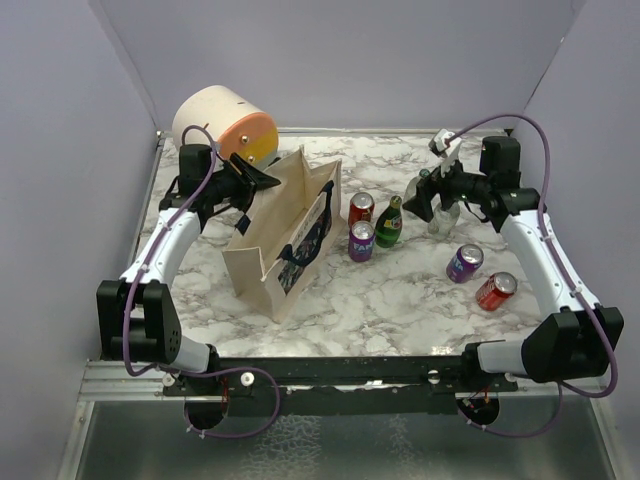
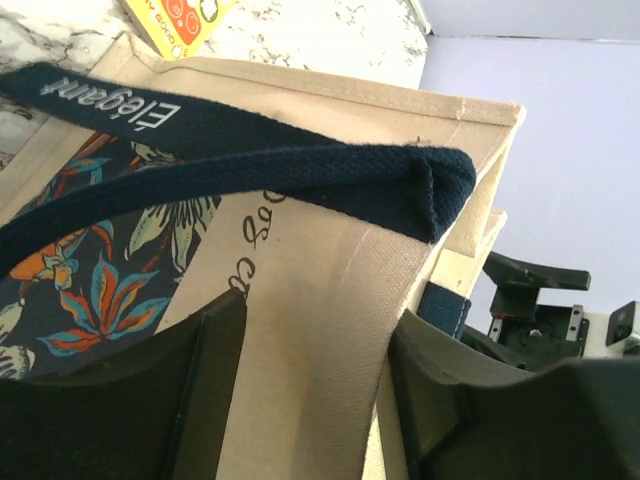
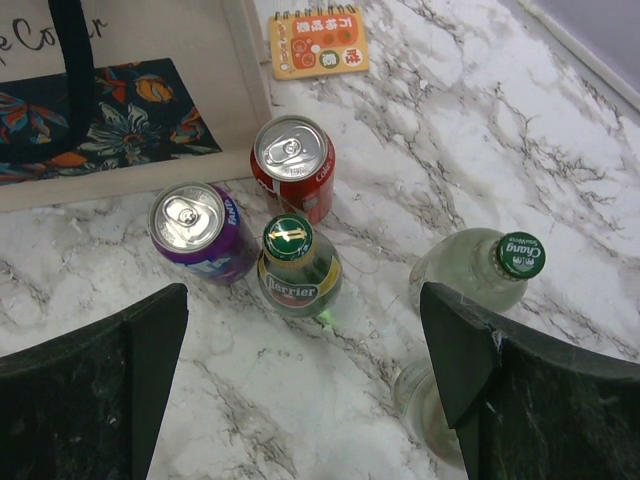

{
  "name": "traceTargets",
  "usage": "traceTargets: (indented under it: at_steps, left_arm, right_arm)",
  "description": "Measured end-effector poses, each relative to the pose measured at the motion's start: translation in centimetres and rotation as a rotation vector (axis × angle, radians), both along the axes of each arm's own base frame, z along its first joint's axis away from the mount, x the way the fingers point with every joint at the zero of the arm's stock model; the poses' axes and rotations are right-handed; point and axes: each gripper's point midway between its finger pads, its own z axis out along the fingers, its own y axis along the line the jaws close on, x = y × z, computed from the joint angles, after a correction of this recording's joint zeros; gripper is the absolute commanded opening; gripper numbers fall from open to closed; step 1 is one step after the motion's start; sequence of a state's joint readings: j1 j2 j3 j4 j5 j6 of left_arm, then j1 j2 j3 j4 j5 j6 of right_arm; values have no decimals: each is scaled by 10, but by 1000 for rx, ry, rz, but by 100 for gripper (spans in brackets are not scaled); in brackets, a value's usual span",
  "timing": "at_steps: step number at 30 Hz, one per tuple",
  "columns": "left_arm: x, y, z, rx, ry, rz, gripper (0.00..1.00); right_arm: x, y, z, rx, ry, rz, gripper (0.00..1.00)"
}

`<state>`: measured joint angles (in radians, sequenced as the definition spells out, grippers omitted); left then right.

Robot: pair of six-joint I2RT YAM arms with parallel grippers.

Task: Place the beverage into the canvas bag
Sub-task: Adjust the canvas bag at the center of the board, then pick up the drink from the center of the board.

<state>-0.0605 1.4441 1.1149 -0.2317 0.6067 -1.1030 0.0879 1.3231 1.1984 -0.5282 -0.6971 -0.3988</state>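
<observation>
The beige canvas bag (image 1: pixel 285 235) with navy handles stands open at the left centre. My left gripper (image 1: pixel 262 182) straddles its far top corner, one finger outside and one inside, not shut on the cloth (image 2: pixel 320 330). Upright drinks stand right of the bag: a red can (image 3: pixel 292 165), a purple can (image 3: pixel 200 232) and a green Perrier bottle (image 3: pixel 296 265). Two clear bottles (image 3: pixel 480 275) stand further right. My right gripper (image 1: pixel 428 200) hangs open and empty above the marble between the green bottle and the clear bottles, its midpoint (image 3: pixel 300 340) over bare table.
A cream-and-orange drum (image 1: pixel 223 124) lies at the back left behind the bag. A purple can (image 1: pixel 464 263) and a red can (image 1: pixel 496 291) stand upright at the right. A small orange notebook (image 3: pixel 318 42) lies behind the bag. Lilac walls enclose the table.
</observation>
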Motion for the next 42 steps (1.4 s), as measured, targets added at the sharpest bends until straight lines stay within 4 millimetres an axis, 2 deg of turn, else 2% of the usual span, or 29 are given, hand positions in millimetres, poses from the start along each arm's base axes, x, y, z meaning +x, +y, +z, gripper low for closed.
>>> traceTargets:
  at_steps: [5, 10, 14, 19, 25, 30, 34, 42]
  left_arm:
    - [2, 3, 12, 77, -96, -47, 69]
    - [9, 11, 59, 219, -320, -98, 75]
    - [4, 23, 99, 371, -513, -111, 80]
    - [-12, 39, 138, 549, -721, -111, 81]
    - [-30, 50, 164, 692, -878, -122, 82]
    - [-34, 56, 164, 789, -923, -151, 82]
    - [-33, 60, 152, 835, -904, -182, 82]
    - [-32, 61, 119, 851, -850, -228, 82]
  right_arm:
    - [-1, 10, 13, 2, -25, 27, 100]
    - [-19, 37, 13, -32, -36, 119, 99]
    - [-36, 63, 15, -67, -76, 217, 99]
    - [-57, 99, -1, -149, -91, 342, 100]
    - [-62, 125, -38, -245, -40, 404, 100]
    - [-55, 121, -51, -299, -31, 372, 100]
    - [-50, 117, -56, -326, -25, 349, 100]
    - [-43, 117, -92, -390, 55, 331, 99]
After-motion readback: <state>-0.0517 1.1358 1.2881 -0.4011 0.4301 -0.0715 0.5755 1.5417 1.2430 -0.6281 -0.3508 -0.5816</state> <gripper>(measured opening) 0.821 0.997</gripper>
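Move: At the far left rim of the canvas bag, the left hand has the bag's middle about 7 cm back, 2 cm right and 12 cm below; the white drum stands roughly 22 cm ahead and 14 cm left. From the right hand the purple can is about 3 cm back, 11 cm left, 17 cm down, with the Perrier bottle 1 cm ahead and 5 cm left, the red can 6 cm ahead and 11 cm left, and the bag's middle some 4 cm back and 29 cm left. Swinging left and back over the table with fingers kept wide open, the right hand travels about 11 cm left, then sinks 9 cm towards the purple can, its fingers tipping to point more steeply down. Meanwhile the left fingers open wider and come free of the bag's rim; that hand rises some 17 cm while rolling about 70 degrees and drifting left and back, then settles 5 cm lower. ##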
